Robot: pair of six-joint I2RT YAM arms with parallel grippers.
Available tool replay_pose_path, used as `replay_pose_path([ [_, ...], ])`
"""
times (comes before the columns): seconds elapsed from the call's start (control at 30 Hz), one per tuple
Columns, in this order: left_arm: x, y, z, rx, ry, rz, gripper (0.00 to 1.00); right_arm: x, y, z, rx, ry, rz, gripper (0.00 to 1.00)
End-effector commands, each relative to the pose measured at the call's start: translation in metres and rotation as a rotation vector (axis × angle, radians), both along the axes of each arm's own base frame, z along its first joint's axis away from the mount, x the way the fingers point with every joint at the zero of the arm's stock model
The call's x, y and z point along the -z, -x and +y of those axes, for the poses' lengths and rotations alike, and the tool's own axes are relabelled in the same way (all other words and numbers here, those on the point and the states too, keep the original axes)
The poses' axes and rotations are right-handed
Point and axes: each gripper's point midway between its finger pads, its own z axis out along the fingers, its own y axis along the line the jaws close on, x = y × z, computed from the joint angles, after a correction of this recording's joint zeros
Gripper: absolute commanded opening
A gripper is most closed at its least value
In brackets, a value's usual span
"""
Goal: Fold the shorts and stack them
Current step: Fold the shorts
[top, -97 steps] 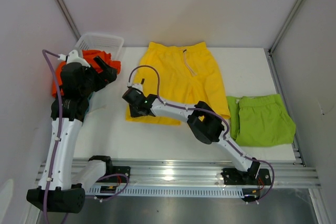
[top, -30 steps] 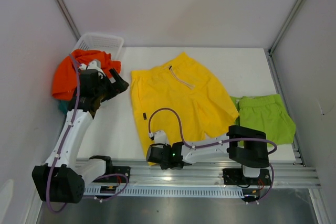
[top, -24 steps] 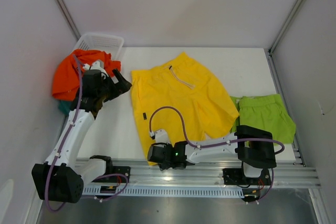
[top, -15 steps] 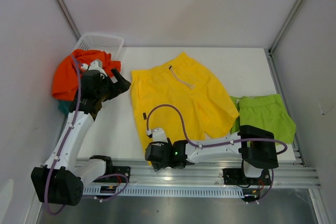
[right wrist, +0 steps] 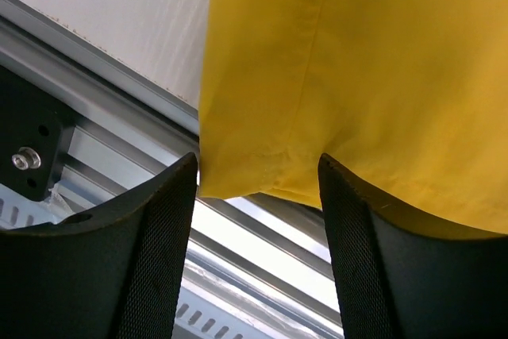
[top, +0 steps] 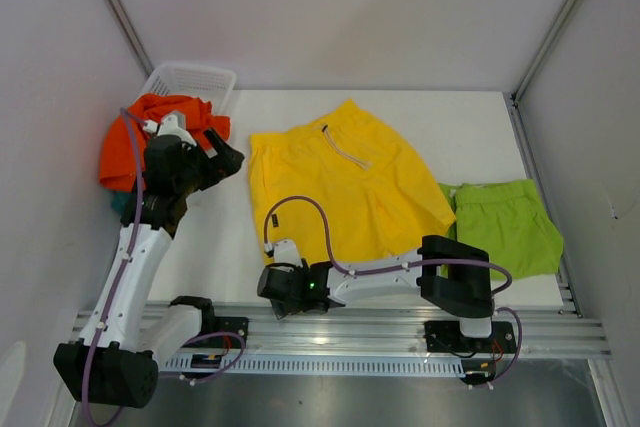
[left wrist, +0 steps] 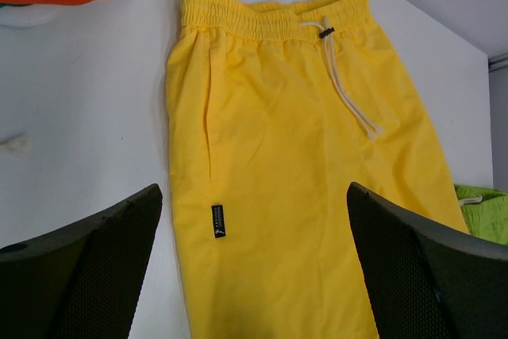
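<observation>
The yellow shorts [top: 345,187] lie spread flat mid-table, waistband at the far side, drawstring on top. One leg's hem corner [right wrist: 254,172] overhangs the front rail, between my right gripper's [right wrist: 258,220] fingertips. That gripper [top: 275,282] is partly open, jaws closing on the cloth. My left gripper [top: 228,155] hovers open beside the shorts' waistband corner, and in the left wrist view the yellow shorts [left wrist: 302,156] fill the space between its wide fingers [left wrist: 79,267]. Folded lime green shorts [top: 503,227] rest at the right. Orange shorts [top: 120,142] hang bunched over the basket's side.
The white mesh basket [top: 190,77] stands at the far left corner. The metal rail [top: 380,327] runs along the table's near edge under my right gripper. White walls close in on the left, back and right.
The right gripper dragged the yellow shorts toward the front edge, then opened and let go of the hem, sliding slightly left. The left arm has barely shifted.
</observation>
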Motion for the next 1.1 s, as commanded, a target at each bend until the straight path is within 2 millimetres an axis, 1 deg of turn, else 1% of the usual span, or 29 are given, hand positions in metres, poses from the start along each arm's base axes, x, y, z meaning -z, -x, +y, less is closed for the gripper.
replay_pose_path([
  [0.0,-0.022,0.003,0.002,-0.002,-0.018,-0.053,0.99,0.017,-0.003,0.001,0.019,0.025,0.011,0.6],
  [0.03,-0.022,0.003,0.003,-0.006,-0.02,-0.053,0.99,0.02,-0.003,0.001,0.019,0.027,0.015,0.52],
  [0.1,-0.021,0.003,0.003,-0.007,-0.022,-0.051,0.99,0.027,0.0,-0.002,0.02,0.036,0.027,0.43],
  [0.13,-0.021,0.003,0.003,-0.007,-0.022,-0.05,0.99,0.029,0.001,-0.003,0.018,0.038,0.032,0.36],
  [0.23,-0.019,0.002,0.003,-0.007,-0.022,-0.046,0.99,0.032,0.004,-0.007,0.014,0.044,0.034,0.2],
  [0.33,-0.018,0.002,0.002,-0.003,-0.019,-0.042,0.99,0.03,0.006,-0.01,0.009,0.049,0.024,0.12],
  [0.4,-0.016,0.001,0.002,-0.005,-0.018,-0.042,0.99,0.024,0.007,-0.011,0.002,0.048,0.005,0.08],
  [0.43,-0.016,0.0,0.002,-0.005,-0.018,-0.042,0.99,0.023,0.006,-0.013,0.004,0.053,-0.004,0.01],
  [0.47,-0.013,-0.001,0.002,-0.005,-0.016,-0.044,0.99,0.019,0.011,-0.015,-0.015,0.064,-0.016,0.0],
  [0.53,-0.004,-0.005,0.001,-0.004,-0.012,-0.024,0.99,0.01,0.008,-0.019,-0.017,0.075,-0.073,0.0],
  [0.57,0.001,-0.007,0.0,-0.001,-0.012,-0.009,0.99,0.001,0.014,-0.023,-0.04,0.082,-0.098,0.0],
  [0.6,0.01,-0.012,-0.002,0.004,-0.007,0.019,0.99,-0.005,0.011,-0.027,-0.033,0.087,-0.14,0.0],
  [0.67,0.02,-0.015,-0.003,0.004,0.004,0.041,0.99,-0.009,0.013,-0.038,-0.038,0.116,-0.174,0.0],
  [0.7,0.022,-0.019,-0.006,0.01,0.019,0.036,0.99,-0.017,0.018,-0.039,-0.059,0.102,-0.198,0.0],
  [0.73,0.029,-0.022,-0.008,0.009,0.026,0.051,0.99,-0.019,0.02,-0.042,-0.068,0.104,-0.212,0.0],
  [0.77,0.031,-0.025,-0.01,0.014,0.032,0.051,0.99,-0.017,0.022,-0.049,-0.076,0.117,-0.222,0.0],
  [0.8,0.035,-0.028,-0.011,0.013,0.034,0.059,0.99,-0.019,0.023,-0.051,-0.085,0.115,-0.238,0.0],
  [0.83,0.044,-0.035,-0.011,0.007,0.029,0.082,0.99,-0.025,0.028,-0.052,-0.098,0.1,-0.248,0.0],
  [0.87,0.051,-0.037,-0.013,0.01,0.026,0.1,0.99,-0.025,0.028,-0.059,-0.098,0.11,-0.262,0.0],
  [0.9,0.057,-0.041,-0.013,0.006,0.021,0.115,0.99,-0.031,0.033,-0.06,-0.106,0.094,-0.27,0.0],
  [0.93,0.071,-0.047,-0.013,0.003,0.018,0.147,0.99,-0.034,0.034,-0.062,-0.109,0.088,-0.28,0.0],
  [0.97,0.078,-0.049,-0.014,0.003,0.017,0.162,0.99,-0.034,0.033,-0.069,-0.108,0.094,-0.298,0.0],
  [1.0,0.082,-0.055,-0.014,-0.001,0.021,0.163,0.99,-0.041,0.039,-0.069,-0.12,0.071,-0.303,0.0],
  [1.03,0.094,-0.059,-0.014,-0.005,0.019,0.186,0.99,-0.045,0.041,-0.071,-0.126,0.059,-0.312,0.0],
  [1.07,0.1,-0.062,-0.014,-0.013,0.02,0.195,0.99,-0.044,0.041,-0.076,-0.129,0.064,-0.326,0.0],
])
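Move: The right hand is right over the left leg's hem corner of the yellow shorts, only about 1 cm above it and 1 cm to its right; the left arm's foot lies some 18 cm left and 7 cm back. From the left hand, the waistband's left corner is about 25 cm ahead, 1 cm left and 22 cm below; the drawstring lies 21 cm ahead and 24 cm right, the orange clothes 18 cm ahead and 19 cm left. Right fingers pinch the hem, pulling right and back some 9 cm; left hand sinks forward, open, towards waistband. ##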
